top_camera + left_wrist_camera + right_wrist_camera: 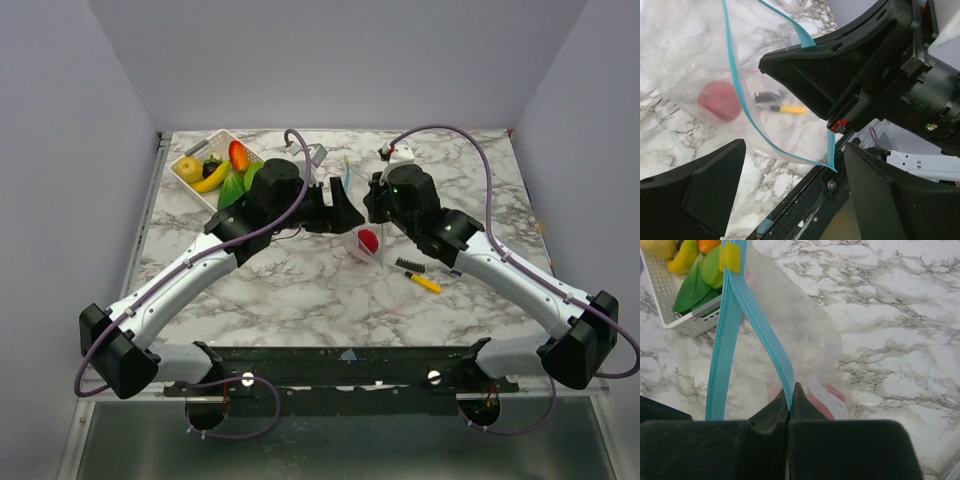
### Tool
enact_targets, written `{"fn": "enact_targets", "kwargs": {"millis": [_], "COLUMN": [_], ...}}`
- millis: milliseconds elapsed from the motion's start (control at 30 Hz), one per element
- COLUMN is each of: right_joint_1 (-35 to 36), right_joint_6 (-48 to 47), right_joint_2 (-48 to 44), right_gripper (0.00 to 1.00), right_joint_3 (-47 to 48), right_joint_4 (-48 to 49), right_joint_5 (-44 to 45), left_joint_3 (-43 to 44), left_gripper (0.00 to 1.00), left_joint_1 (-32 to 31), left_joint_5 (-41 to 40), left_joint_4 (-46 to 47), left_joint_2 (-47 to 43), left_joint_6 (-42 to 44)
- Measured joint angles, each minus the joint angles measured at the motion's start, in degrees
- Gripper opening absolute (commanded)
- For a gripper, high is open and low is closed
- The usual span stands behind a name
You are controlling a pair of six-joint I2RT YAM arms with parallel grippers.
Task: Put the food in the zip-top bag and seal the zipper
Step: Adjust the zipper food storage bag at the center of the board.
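The clear zip-top bag [354, 243] hangs between my two grippers, its lower part on the marble. A red apple [368, 240] lies inside it, a red blur through the plastic [719, 101]. My right gripper [790, 390] is shut on one side of the light-blue zipper [771, 347], whose mouth gapes open. My left gripper [795, 150] stands open, and the bag's teal corner [832, 167] hangs between its fingers without being pinched. More food fills the white basket [192, 179]: yellow banana [211, 181], lemon [188, 167], orange carrot [239, 155] and green leaves [692, 287].
A yellow-and-black pen [426, 284] and a small dark comb-like piece [408, 265] lie on the marble right of the bag. A yellow slider tab [730, 256] sits on the zipper's far end. The table's front rail [805, 205] runs along the table's near edge.
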Motion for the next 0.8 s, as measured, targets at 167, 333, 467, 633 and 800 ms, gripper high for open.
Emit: {"fn": "enact_targets", "kwargs": {"millis": [167, 333, 467, 633, 800], "right_joint_1": [-0.02, 0.0, 0.0, 0.0, 0.0], "right_joint_6": [1.05, 1.77, 1.86, 1.2, -2.45], "right_joint_2": [-0.17, -0.59, -1.31, -1.53, -0.61], "right_gripper": [0.01, 0.01, 0.06, 0.38, 0.41], "right_joint_3": [1.01, 1.49, 1.49, 2.27, 7.32], "right_joint_4": [-0.68, -1.73, -1.92, -4.48, -8.7], "right_joint_5": [-0.5, -1.07, -1.05, 0.37, 2.03], "left_joint_3": [4.59, 7.69, 9.4, 13.73, 15.63], "left_gripper": [0.53, 0.44, 0.03, 0.0, 0.0], "left_joint_1": [-1.42, -1.6, -1.51, -1.49, -1.49], "left_joint_5": [-2.21, -5.95, -7.32, -7.91, -7.21], "left_joint_4": [-0.24, -2.99, -4.52, -7.63, -9.2], "left_joint_2": [4.39, 7.91, 9.9, 13.44, 14.62], "left_joint_6": [0.13, 0.48, 1.27, 3.56, 5.46]}}
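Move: The left hand, open and empty, has the bag's left blue zipper lip some 5 cm ahead, 2 cm to its right and 2 cm below. The red food in the bag lies about 8 cm ahead, 6 cm right and 17 cm down; the brush is roughly 2 cm ahead and 15 cm right, the yellow-handled tool 2 cm back and 18 cm right, both on the board. The right hand already pinches the other lip; the left lip is about 3 cm to its left and 2 cm back, slightly higher. The left hand reaches forward about 5 cm, drifting a couple of centimetres right and then down, rolling its left side up some 10 degrees, while its wide-open fingers shut on the bag's left blue lip below the yellow slider. The right hand holds the other lip nearly still, easing up a little, and once the left has closed it opens to nearly half and lets go, going right about 1.5 cm and to 3 cm above its starting height, its fingers still either side of the lip. ##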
